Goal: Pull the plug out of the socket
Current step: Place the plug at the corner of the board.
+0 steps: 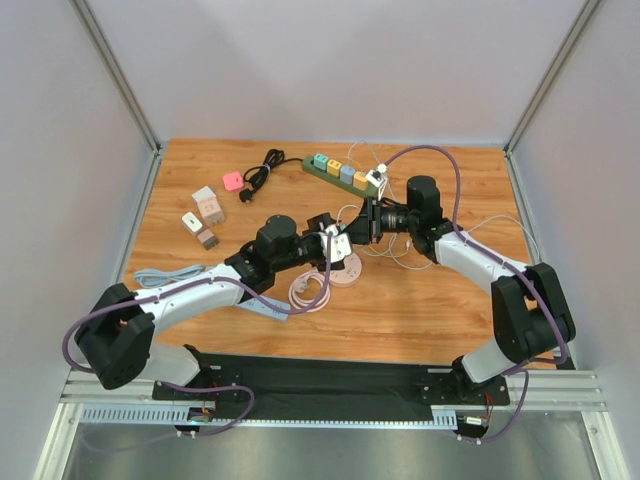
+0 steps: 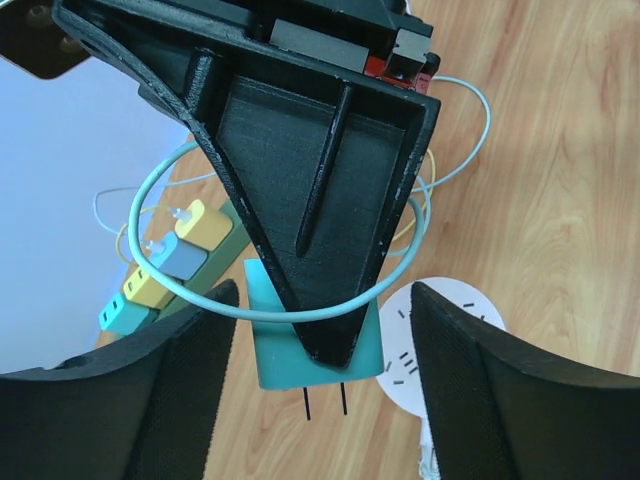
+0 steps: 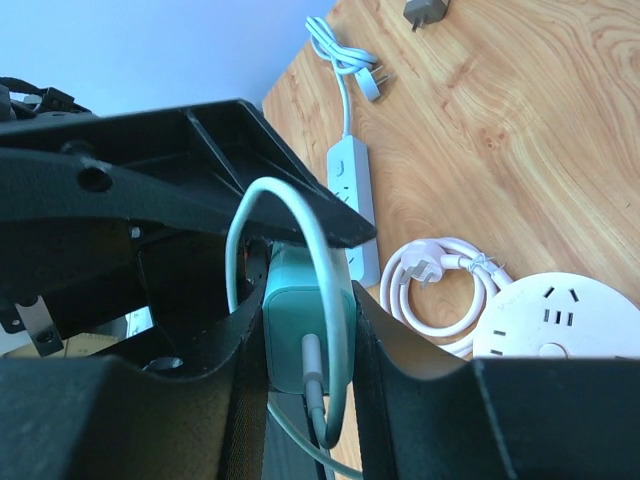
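A teal plug (image 3: 300, 320) with a pale cable looping over it sits clamped between the fingers of my right gripper (image 3: 308, 300), which is shut on it. In the left wrist view the plug (image 2: 275, 355) hangs above bare wood with its two prongs (image 2: 325, 400) exposed, beside the round white socket (image 2: 445, 335). My left gripper (image 2: 320, 390) stands open, one finger on each side of the plug and clear of it. In the top view both grippers meet at mid-table, left gripper (image 1: 330, 238) and right gripper (image 1: 362, 225), above the round socket (image 1: 346, 272).
A green power strip (image 1: 340, 176) with several coloured chargers lies at the back. Pink plug (image 1: 233, 181), black cord (image 1: 262, 167) and small blocks (image 1: 207, 206) sit back left. A coiled white cord (image 1: 309, 290) and a white power strip (image 3: 350, 190) lie near the socket.
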Robot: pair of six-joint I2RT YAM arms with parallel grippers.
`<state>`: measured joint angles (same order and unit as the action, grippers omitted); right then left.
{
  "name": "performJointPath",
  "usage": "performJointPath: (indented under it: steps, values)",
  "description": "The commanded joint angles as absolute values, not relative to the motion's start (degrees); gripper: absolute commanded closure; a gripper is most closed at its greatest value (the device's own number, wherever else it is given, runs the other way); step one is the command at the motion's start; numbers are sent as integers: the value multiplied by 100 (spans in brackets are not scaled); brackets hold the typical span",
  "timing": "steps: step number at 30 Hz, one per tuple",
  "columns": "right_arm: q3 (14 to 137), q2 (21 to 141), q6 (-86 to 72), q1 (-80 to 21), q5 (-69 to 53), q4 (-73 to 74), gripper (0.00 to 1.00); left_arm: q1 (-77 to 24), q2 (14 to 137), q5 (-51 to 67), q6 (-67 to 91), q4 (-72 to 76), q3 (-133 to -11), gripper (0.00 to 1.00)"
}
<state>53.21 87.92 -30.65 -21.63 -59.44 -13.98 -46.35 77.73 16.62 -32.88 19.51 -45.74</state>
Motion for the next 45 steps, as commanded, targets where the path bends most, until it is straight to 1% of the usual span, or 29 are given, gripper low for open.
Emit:
performJointPath:
  steps: [1, 3, 6, 7, 9, 10, 11, 13, 14, 15, 17, 18, 19, 20, 22, 23, 24, 25, 28, 32, 39, 45]
  values:
    - [5423, 8789, -3182, -2197, -5924, -1556, 100, -4702, 7875, 1451, -3287, 2004, -4895, 26]
    - [5423, 8789, -3182, -2189, -5933, -1547, 100, -4711, 7945, 1249, -3287, 1812, -5027, 30]
    - [5414, 8772, -3164, -2197, -5924, -1529, 100, -4711, 8007, 1064, -3287, 1653, -5159, 40]
    - [5414, 8754, -3164, -2197, -5933, -1529, 100, -4711, 8007, 1046, -3305, 1635, -5168, 53]
    - [5432, 8763, -3155, -2197, -5933, -1529, 99, -4711, 8016, 932, -3296, 1574, -5203, 65]
    - [5423, 8771, -3147, -2189, -5950, -1529, 98, -4711, 8024, 923, -3305, 1547, -5203, 78]
    - [5432, 8763, -3112, -2197, -5950, -1512, 97, -4711, 8016, 905, -3287, 1521, -5229, 85]
    - [5484, 8754, -3024, -2197, -5976, -1424, 82, -4711, 8007, 800, -3296, 1398, -5247, 100]
    - [5545, 8745, -2858, -2189, -5977, -1250, 76, -4711, 7998, 739, -3287, 1371, -5230, 100]
    - [5598, 8736, -2735, -2180, -5950, -1144, 62, -4711, 7981, 669, -3278, 1354, -5195, 100]
    - [5634, 8658, -2463, -2145, -5907, -889, 47, -4711, 7893, 624, -3296, 1362, -5063, 100]
    - [5660, 8622, -2383, -2110, -5845, -836, 35, -4711, 7858, 589, -3296, 1371, -5010, 100]
    - [5678, 8535, -2295, -2031, -5810, -696, 30, -4711, 7779, 563, -3278, 1380, -4897, 100]
    - [5713, 8482, -1989, -1987, -5731, -564, 22, -4711, 7726, 528, -3270, 1397, -4835, 100]
    - [5836, 8316, -1663, -1820, -5695, -152, 15, -4693, 7568, 405, -3226, 1529, -4642, 100]
    - [5853, 8254, -1513, -1767, -5695, -62, 15, -4685, 7506, 378, -3199, 1529, -4580, 100]
    - [5862, 8192, -1381, -1706, -5713, -18, 11, -4658, 7445, 300, -3173, 1599, -4527, 100]
    - [5871, 8061, -1067, -1644, -5730, 217, 10, -4632, 7331, 273, -3025, 1634, -4483, 100]
    - [5810, 7823, -740, -1424, -5914, 281, 6, -4439, 7059, 281, -2604, 1722, -4342, 100]
    - [5556, 7568, -843, -1170, -6073, -165, 0, -4158, 6672, 290, -2198, 1819, -4210, 100]
    - [5168, 7163, -1300, -879, -5784, -861, 0, -3982, 5670, 45, -1793, 1548, -4499, 100]
    - [5001, 7075, -1722, -563, -5283, -1160, 0, -3736, 5151, -518, -1267, 678, -5544, 100]
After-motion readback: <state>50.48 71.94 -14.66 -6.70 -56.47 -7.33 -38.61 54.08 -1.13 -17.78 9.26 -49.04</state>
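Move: The teal plug sits still pinched in my right fingers, right at their pads; my left fingers already straddle it, open, with its middle only about 1 cm forward and 1 cm right of their grip point. From the left hand, the round socket lies almost straight below, some 17 cm down and 4 cm back, the coiled pink cable about 9 cm back and 7 cm left, the green block strip roughly 17 cm forward, and the pink plug about 16 cm forward and 26 cm left. I ease my left hand barely forward and close its fingers on the teal plug; only then do my right fingers let go and draw off some 10 cm to the right, rising about 5 cm. My left hand keeps the plug, dips slightly as it starts left, then sweeps about 12 cm left and climbs steeply, its fingers swinging counter-clockwise and tilting up. ##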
